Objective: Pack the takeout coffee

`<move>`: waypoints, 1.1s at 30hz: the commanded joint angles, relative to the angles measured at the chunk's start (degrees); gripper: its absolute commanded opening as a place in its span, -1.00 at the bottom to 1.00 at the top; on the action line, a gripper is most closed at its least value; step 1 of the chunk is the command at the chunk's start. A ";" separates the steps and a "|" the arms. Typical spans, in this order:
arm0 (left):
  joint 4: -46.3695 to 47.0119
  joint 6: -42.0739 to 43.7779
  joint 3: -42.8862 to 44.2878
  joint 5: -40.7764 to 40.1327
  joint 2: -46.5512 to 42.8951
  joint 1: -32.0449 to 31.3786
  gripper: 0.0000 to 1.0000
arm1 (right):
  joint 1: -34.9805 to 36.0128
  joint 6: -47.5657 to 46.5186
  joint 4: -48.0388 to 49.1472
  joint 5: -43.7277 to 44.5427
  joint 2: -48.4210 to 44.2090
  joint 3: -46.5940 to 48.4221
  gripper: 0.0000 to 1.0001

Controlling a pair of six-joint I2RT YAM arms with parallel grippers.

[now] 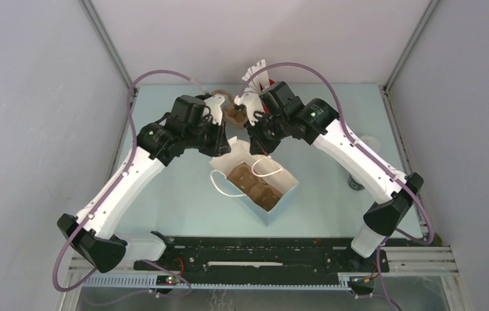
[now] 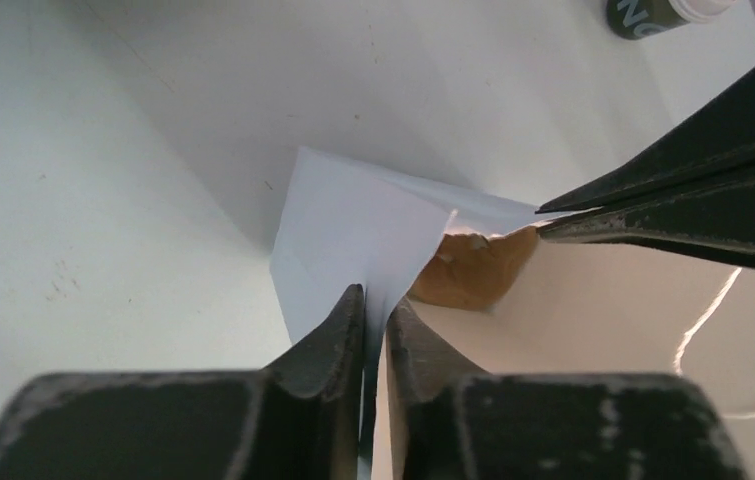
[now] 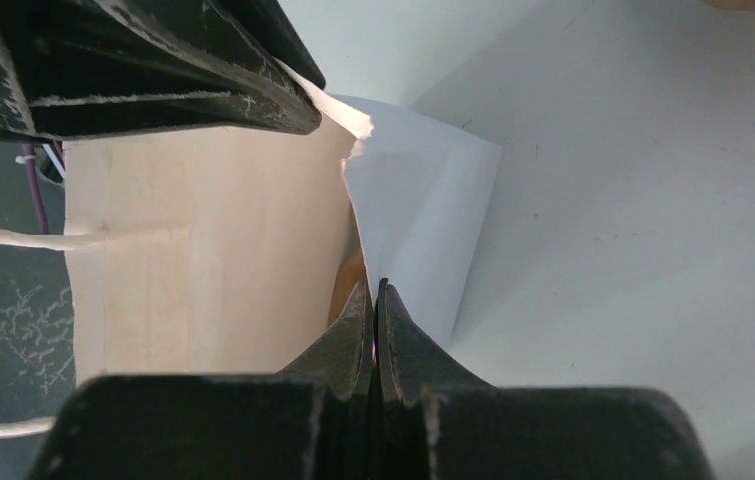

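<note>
A white paper bag (image 1: 285,193) stands open in the middle of the table, with a brown cardboard cup carrier (image 1: 254,184) inside. My left gripper (image 2: 374,300) pinches the bag's far rim, the white paper (image 2: 353,225) squeezed between its jaws. My right gripper (image 3: 376,290) is shut on the same rim (image 3: 423,200) right beside it, so the two grippers meet at the bag's far corner (image 1: 240,144). The takeout coffee (image 2: 658,12), a dark cup with a white lid, stands on the table right of the bag (image 1: 371,141), partly behind the right arm.
A dark cup (image 1: 356,183) stands by the right arm's forearm. A red holder with white pieces (image 1: 262,76) and a brown cardboard piece (image 1: 234,114) sit at the back, behind the grippers. White rope handles (image 1: 264,170) lie across the bag's mouth.
</note>
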 commanded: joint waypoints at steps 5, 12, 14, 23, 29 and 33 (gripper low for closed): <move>-0.70 -1.03 4.04 -10.69 -0.61 -1.11 -1.00 | -4.49 8.94 -3.01 6.28 -3.68 8.80 -0.06; -3.79 -4.32 5.92 -20.27 -0.94 -0.31 -0.99 | -18.34 20.94 -11.34 18.28 -12.90 11.47 0.69; -3.82 -4.34 6.10 -20.49 -0.90 0.20 -0.99 | -24.34 23.91 -10.55 20.15 -17.69 3.19 0.74; -3.34 -1.64 4.80 -18.94 -3.15 0.74 -0.99 | -53.79 30.96 -9.90 15.89 -21.13 -27.54 0.94; -2.44 -0.74 3.50 -17.98 -4.77 0.74 -0.99 | -57.24 23.09 -8.83 19.48 -14.26 -28.63 0.99; -2.15 -0.31 2.61 -17.53 -5.66 0.74 -1.00 | -59.00 19.90 -7.56 20.51 -10.15 -29.55 0.99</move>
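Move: The paper bag stands open with its middle some 7 cm right of the left hand, 6 cm back and 13 cm lower, its rim already between the left fingertips; from the right hand, which pinches the rim too, that middle is 6 cm back and 1 cm left. The right hand's next place, the nearer lidded cup, is about 36 cm right, 1 cm ahead and 22 cm below, with a second lidded cup 10 cm beyond it and 2 cm farther right. The bag's rim is pinched shut between the left fingers, which then take the bag left about 6 cm, turning it some 15 degrees counter-clockwise and finally rising a little. The right fingers open wide and let go of the rim; that hand swings up about 10 cm and away right, roughly 37 cm in all, then sinks steeply towards the nearer lidded cup, turning some 85 degrees clockwise with its fingers tipping to point down. ##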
